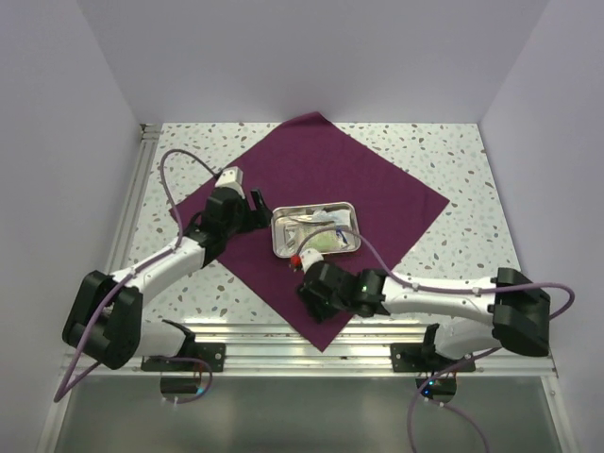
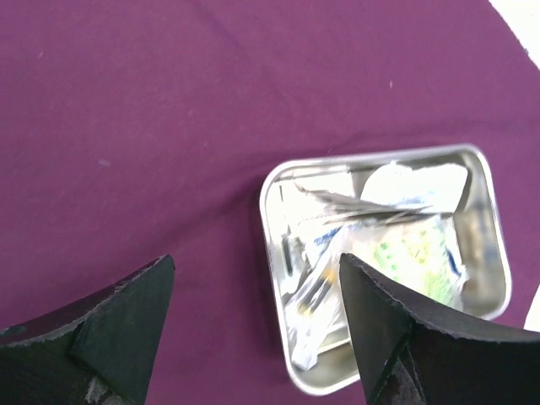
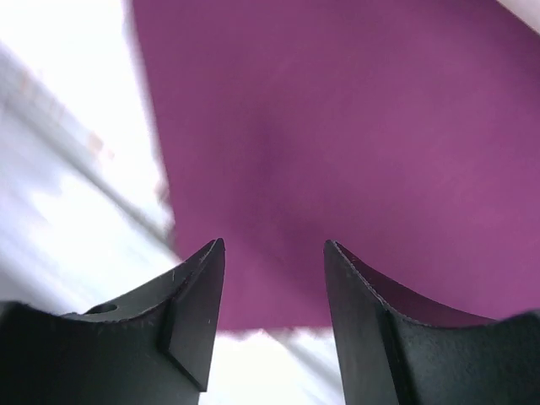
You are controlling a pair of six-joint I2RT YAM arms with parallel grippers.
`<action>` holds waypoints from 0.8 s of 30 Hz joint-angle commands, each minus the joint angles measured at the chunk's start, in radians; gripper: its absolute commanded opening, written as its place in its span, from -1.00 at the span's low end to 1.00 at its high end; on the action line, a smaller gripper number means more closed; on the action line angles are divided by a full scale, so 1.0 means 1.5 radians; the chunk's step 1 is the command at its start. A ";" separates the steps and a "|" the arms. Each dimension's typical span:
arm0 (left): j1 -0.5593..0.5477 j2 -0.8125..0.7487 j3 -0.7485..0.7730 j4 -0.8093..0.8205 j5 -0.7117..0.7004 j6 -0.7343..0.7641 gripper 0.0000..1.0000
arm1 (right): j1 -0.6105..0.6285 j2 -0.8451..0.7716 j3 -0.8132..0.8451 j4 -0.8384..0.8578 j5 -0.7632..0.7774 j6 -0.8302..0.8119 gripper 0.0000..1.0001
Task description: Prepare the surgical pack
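The surgical pack lies unwrapped: a deep purple cloth (image 1: 349, 179) is spread flat as a diamond on the table, with a small steel tray (image 1: 279, 247) on its middle. Metal tweezers, a green-tinted packet and other mixed supplies lie in the tray. My left gripper (image 1: 257, 204) hovers open just left of the tray; in the left wrist view the cloth (image 2: 126, 126) and tray (image 2: 485, 283) with supplies (image 2: 405, 245) lie below the left gripper (image 2: 256, 260). My right gripper (image 1: 310, 294) stands open over the cloth's near edge (image 3: 380, 126), nothing between the fingers of the right gripper (image 3: 274, 245).
The speckled tabletop (image 1: 453, 160) shows around the cloth. A metal rail (image 1: 311, 335) runs along the near edge, close under the cloth's near corner, and another rail (image 1: 137, 189) runs up the left side. White walls close in the back and sides.
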 commanded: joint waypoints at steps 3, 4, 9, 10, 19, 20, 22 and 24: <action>-0.004 -0.068 -0.047 -0.029 0.000 0.039 0.66 | 0.144 -0.067 -0.030 -0.116 0.111 0.113 0.09; -0.004 -0.076 -0.051 -0.026 0.001 0.041 0.65 | 0.180 -0.068 -0.029 -0.133 0.124 0.145 0.09; -0.005 -0.101 -0.069 -0.031 0.007 0.048 0.65 | 0.280 -0.001 -0.004 -0.170 0.172 0.226 0.09; -0.005 -0.105 -0.070 -0.033 0.007 0.049 0.65 | 0.293 0.010 0.003 -0.178 0.181 0.237 0.09; -0.006 -0.121 -0.089 -0.028 0.010 0.050 0.65 | 0.316 0.073 0.025 -0.172 0.204 0.243 0.01; -0.006 -0.121 -0.090 -0.028 0.008 0.051 0.65 | 0.316 0.082 0.028 -0.173 0.210 0.240 0.01; -0.006 -0.124 -0.091 -0.029 0.007 0.053 0.65 | 0.316 0.090 0.034 -0.168 0.209 0.231 0.00; -0.006 -0.125 -0.093 -0.028 0.008 0.052 0.65 | 0.316 0.103 0.038 -0.164 0.200 0.223 -0.01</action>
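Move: Behind the right hand lies the cloth's near corner, overhanging the metal rail: about 11 cm back, 3 cm to the right and some 6 cm below. The filled tray sits about 16 cm ahead of that hand, 3 cm to its right and 4 cm lower, its gauze pack about 13 cm ahead and 3 cm right. From the left hand the same cloth corner is roughly 33 cm back, 15 cm right and 10 cm down. Drawing back quickly from the tray, the right hand travels about 11 cm towards the cloth's near corner, drifting slightly right, then sinks some 4 cm while the wrist rolls its left side down about 15 degrees so that the half-open fingers point more steeply down. The empty left hand, fingers wide, backs off about 4 cm, back and to its left, away from the tray. ##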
